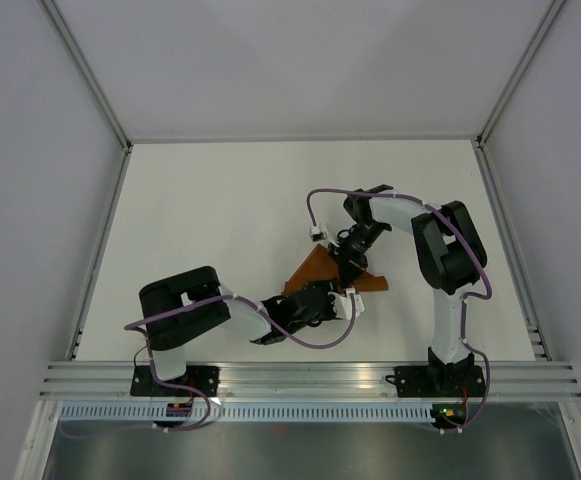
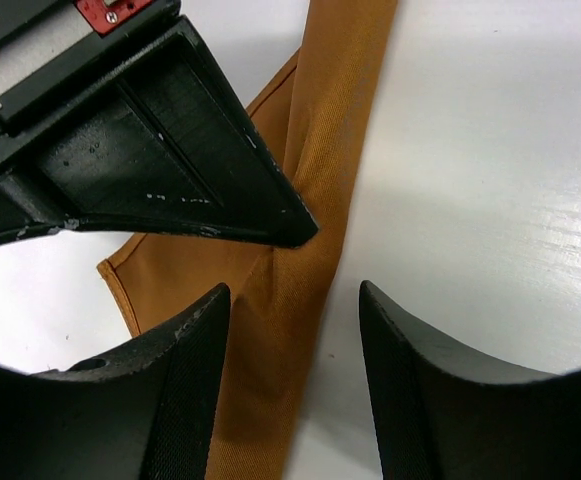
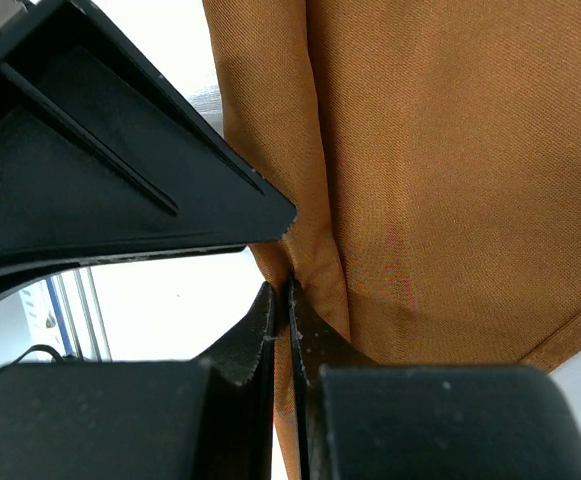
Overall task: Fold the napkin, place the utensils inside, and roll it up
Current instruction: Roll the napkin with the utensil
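Note:
The rust-orange napkin [image 1: 315, 270] lies folded into a rough triangle at the table's middle front, partly under both grippers. In the left wrist view a narrow folded band of the napkin [image 2: 320, 150] runs between the jaws of my left gripper [image 2: 292, 290], which stands open around it; its left finger hangs over the cloth. My right gripper [image 3: 288, 285] is shut on a pinched fold of the napkin [image 3: 450, 180]. From above, the left gripper [image 1: 320, 298] and right gripper [image 1: 348, 268] sit close together over the cloth. The utensils are out of view.
The right gripper's black body [image 2: 150, 150] fills the upper left of the left wrist view, its tip gripping the band. The white table [image 1: 220, 220] is bounded by grey walls and a metal rail [image 1: 310, 378] at the near edge.

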Available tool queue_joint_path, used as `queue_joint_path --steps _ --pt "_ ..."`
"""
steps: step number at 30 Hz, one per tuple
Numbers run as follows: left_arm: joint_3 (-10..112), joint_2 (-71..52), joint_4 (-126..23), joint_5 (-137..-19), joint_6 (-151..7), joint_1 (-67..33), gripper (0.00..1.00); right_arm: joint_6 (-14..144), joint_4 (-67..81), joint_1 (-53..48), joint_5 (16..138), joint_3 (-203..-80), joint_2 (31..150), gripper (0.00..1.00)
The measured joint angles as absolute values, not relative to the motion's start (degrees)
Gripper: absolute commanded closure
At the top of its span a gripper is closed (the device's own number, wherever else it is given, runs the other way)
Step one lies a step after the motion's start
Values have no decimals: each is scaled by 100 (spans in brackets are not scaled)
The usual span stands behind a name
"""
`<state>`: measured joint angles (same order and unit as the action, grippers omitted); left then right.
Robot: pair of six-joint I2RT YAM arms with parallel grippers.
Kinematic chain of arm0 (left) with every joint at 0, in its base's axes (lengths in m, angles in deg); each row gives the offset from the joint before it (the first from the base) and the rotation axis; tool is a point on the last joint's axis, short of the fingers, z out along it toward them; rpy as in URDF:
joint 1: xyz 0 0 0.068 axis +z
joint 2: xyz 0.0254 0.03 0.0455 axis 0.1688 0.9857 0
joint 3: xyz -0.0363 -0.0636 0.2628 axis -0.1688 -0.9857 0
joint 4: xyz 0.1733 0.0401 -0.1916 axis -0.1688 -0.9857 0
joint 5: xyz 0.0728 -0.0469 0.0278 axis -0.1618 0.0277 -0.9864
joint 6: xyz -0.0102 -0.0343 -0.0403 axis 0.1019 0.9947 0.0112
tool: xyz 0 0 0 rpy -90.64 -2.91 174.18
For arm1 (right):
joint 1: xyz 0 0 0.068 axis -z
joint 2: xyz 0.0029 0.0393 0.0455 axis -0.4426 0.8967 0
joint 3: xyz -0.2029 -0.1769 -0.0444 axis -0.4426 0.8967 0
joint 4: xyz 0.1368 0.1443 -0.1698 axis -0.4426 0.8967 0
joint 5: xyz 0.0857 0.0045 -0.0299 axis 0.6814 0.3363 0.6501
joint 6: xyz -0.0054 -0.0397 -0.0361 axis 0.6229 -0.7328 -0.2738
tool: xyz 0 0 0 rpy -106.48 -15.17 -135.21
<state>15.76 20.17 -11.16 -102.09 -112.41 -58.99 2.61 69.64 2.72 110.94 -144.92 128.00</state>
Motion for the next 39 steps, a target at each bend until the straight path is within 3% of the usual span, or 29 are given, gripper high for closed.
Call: queue_joint_path --steps 4,10,19,22,26,29,39 --pt "1725 2021 -1352 -10021 -11274 -5799 42 261 6995 281 11114 -14514 12829 98" --pt "1991 2023 -1872 -9512 -11268 -5534 53 257 7025 289 11132 -14538 12853 98" --pt "2289 2080 -2403 -9066 -11239 -5425 88 239 7080 331 11118 -14543 12864 96" --pt "2350 2085 -2495 -8889 -11189 -5366 96 239 7100 359 11112 -14543 12864 86" --pt "2453 2091 -2641 -8495 -11032 -5222 98 274 7150 425 11158 -14503 12811 63" --pt "2647 2165 -2812 -8076 -10859 -5058 98 292 7169 506 11162 -14392 12647 56" --pt "3052 2351 -3262 -6321 -10186 -4411 98 875 5858 1303 10874 -13756 11419 53"
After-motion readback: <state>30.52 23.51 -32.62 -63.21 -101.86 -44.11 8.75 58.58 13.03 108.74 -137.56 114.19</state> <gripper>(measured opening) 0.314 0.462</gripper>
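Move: The rolled edge of the napkin lies almost between my open left fingertips: the stretch they will shut on is about 1 cm ahead, 1 cm right and 1 cm below. My right fingers already pinch the roll; from them that stretch is some 2 cm to the left and level. From my left hand, the roll's right end lies about 11 cm to the right and level front to back, and the unrolled flap's far corner about 9 cm ahead and 5 cm left. I ease my left hand about 1 cm forward, right and down and close it around the roll just beside my right fingers. Keeping that grip, I draw 2 cm farther right and tip the left fingers some 30 degrees more downward. Only after the left has hold do I open my right fingers, let go of the roll and pull that hand away forward, right and up, about 8 cm in all. ##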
